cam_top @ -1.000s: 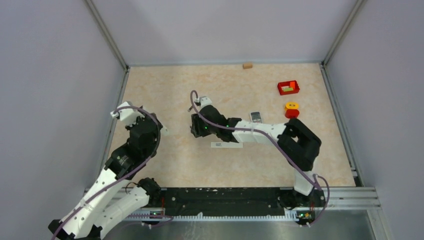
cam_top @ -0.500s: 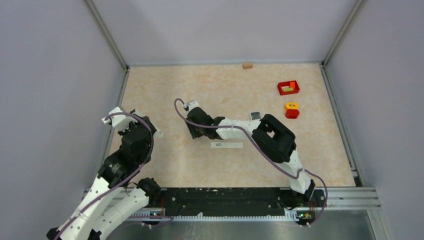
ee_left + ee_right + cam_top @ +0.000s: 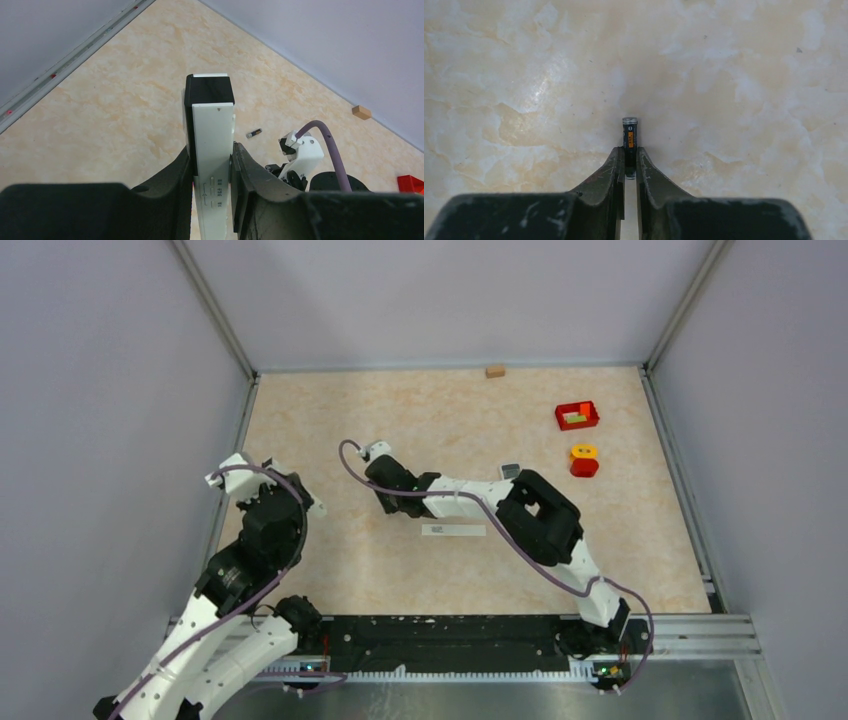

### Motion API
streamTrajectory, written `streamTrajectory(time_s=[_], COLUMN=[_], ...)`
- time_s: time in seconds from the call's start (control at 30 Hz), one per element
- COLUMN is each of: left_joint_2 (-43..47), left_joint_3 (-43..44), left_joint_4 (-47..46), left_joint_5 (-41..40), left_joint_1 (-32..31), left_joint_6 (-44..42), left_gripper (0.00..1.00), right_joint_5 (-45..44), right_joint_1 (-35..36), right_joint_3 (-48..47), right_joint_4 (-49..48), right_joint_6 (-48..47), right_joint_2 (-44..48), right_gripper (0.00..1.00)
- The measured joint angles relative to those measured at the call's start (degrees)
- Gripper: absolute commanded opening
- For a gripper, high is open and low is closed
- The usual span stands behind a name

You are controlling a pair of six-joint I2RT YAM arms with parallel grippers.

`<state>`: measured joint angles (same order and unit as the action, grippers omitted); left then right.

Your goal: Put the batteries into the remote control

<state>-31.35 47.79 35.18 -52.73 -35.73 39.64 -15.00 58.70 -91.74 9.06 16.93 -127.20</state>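
Observation:
The remote control [image 3: 214, 120], a white handset with a dark far end and small buttons, sticks out forward from my left gripper [image 3: 212, 150], which is shut on its sides. In the right wrist view a slim dark battery [image 3: 629, 131] with an orange mark lies on the table. My right gripper [image 3: 630, 150] is shut on its near end. Seen from above, the right gripper [image 3: 388, 502] is low at the table's middle left. A second battery [image 3: 254, 133] lies loose beyond the remote.
A long white bar with a label [image 3: 453, 530] lies just right of the right gripper. A small grey and dark handset-like object [image 3: 511, 471] sits behind the right arm. A red tray [image 3: 577, 416], a red and yellow block [image 3: 583, 459] and a tan block [image 3: 494, 370] stand at the back.
My right gripper has slid left, come down and closed on the battery. The left arm pulled back to the left with the remote, then stayed still.

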Motion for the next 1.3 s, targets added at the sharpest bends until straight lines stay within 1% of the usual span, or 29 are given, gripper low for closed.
streamTrajectory(time_s=[0.07,0.13,0.17,0.27,0.33,0.47,0.53,0.67,0.77,0.87,0.93,1.03,1.13,1.3], left_joint_2=[-0.02,-0.07,-0.2,-2.58,-5.77,-12.59,-13.97,-15.41,-17.92,-21.35,-23.43,-25.09,-26.01,-26.82], left_joint_3=[0.0,-0.04,-0.17,-0.35,-0.35,-0.76,-1.95,-3.65,-3.65,-3.63,-3.63,-3.61,-3.61,-3.61], left_joint_4=[0.0,-0.11,-0.5,-2.21,-2.69,-4.63,-6.84,-12.04,-17.31,-22.18,-25.2,-29.51,-34.73,-40.65], left_joint_5=[0.68,1.84,2.56,6.64,9.2,16.83,21.46,32.96,43.56,53.66,59.54,66.16,71.93,77.59], left_joint_1=[0.0,0.0,0.02,0.02,0.02,0.11,0.42,1.57,2.75,3.41,3.43,3.45,3.52,3.52], left_joint_6=[-0.35,-0.9,-1.42,-3.69,-4.11,-5.33,-6.01,-7.04,-6.8,-6.25,-5.49,-4.24,-2.49,-0.09], left_gripper=[0.07,0.13,0.14,0.12,0.1,0.1,0.1,0.05,0.04,0.03,0.02,0.01,0.01,0.01], right_joint_5=[-1.7,-3.43,-4.13,-5.86,-6.12,-4.5,-3.1,-0.68,2.12,6.95,10.62,15.21,20.74,28.65], right_joint_1=[0.35,0.72,0.83,0.85,0.5,-2.05,-4.61,-9.73,-10.93,-10.82,-10.82,-10.82,-10.82,-10.82], right_joint_3=[-0.28,-0.31,-0.31,0.28,4.02,16.63,22.56,31.15,36.24,41.66,45.2,47.76,48.33,48.33], right_joint_4=[1.16,1.75,1.97,3.93,4.61,4.72,3.8,1.7,-0.92,-4.98,-7.93,-10.97,-14.29,-16.72], right_joint_6=[0.09,0.39,0.72,1.77,2.78,5.27,6.64,8.26,8.63,8.33,8.11,7.45,6.43,5.11], right_joint_2=[0.0,0.0,0.07,1.03,3.98,15.39,22.18,35.12,44.0,52.98,59.36,66.1,70.69,72.0], right_gripper=[0.03,0.03,0.03,0.03,0.03,0.04,0.04,0.04,0.04,0.05,0.05,0.05,0.05,0.05])
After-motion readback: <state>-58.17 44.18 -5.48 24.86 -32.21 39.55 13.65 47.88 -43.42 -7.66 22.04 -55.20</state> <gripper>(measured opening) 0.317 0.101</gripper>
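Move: The battery is already pinched in the right gripper, down at the table. The open-backed remote control in the left gripper lies from the right hand about 13 cm left, 11 cm back and 25 cm up. The loose battery cover is 16 cm right and 8 cm back of the right hand; a second battery sits 12 cm straight ahead. From the left hand, the pinched battery is about 11 cm ahead, 13 cm right and 26 cm down. Keep the right gripper shut on the battery and lift it about 25 cm off the table, sweeping right first, then up and back, rolling some 40 degrees until the fingers point left at the remote. Meanwhile bring the left gripper, still holding the remote, about 25 cm right, dipping and rising again, and swing it some 70 degrees clockwise to meet the battery. ##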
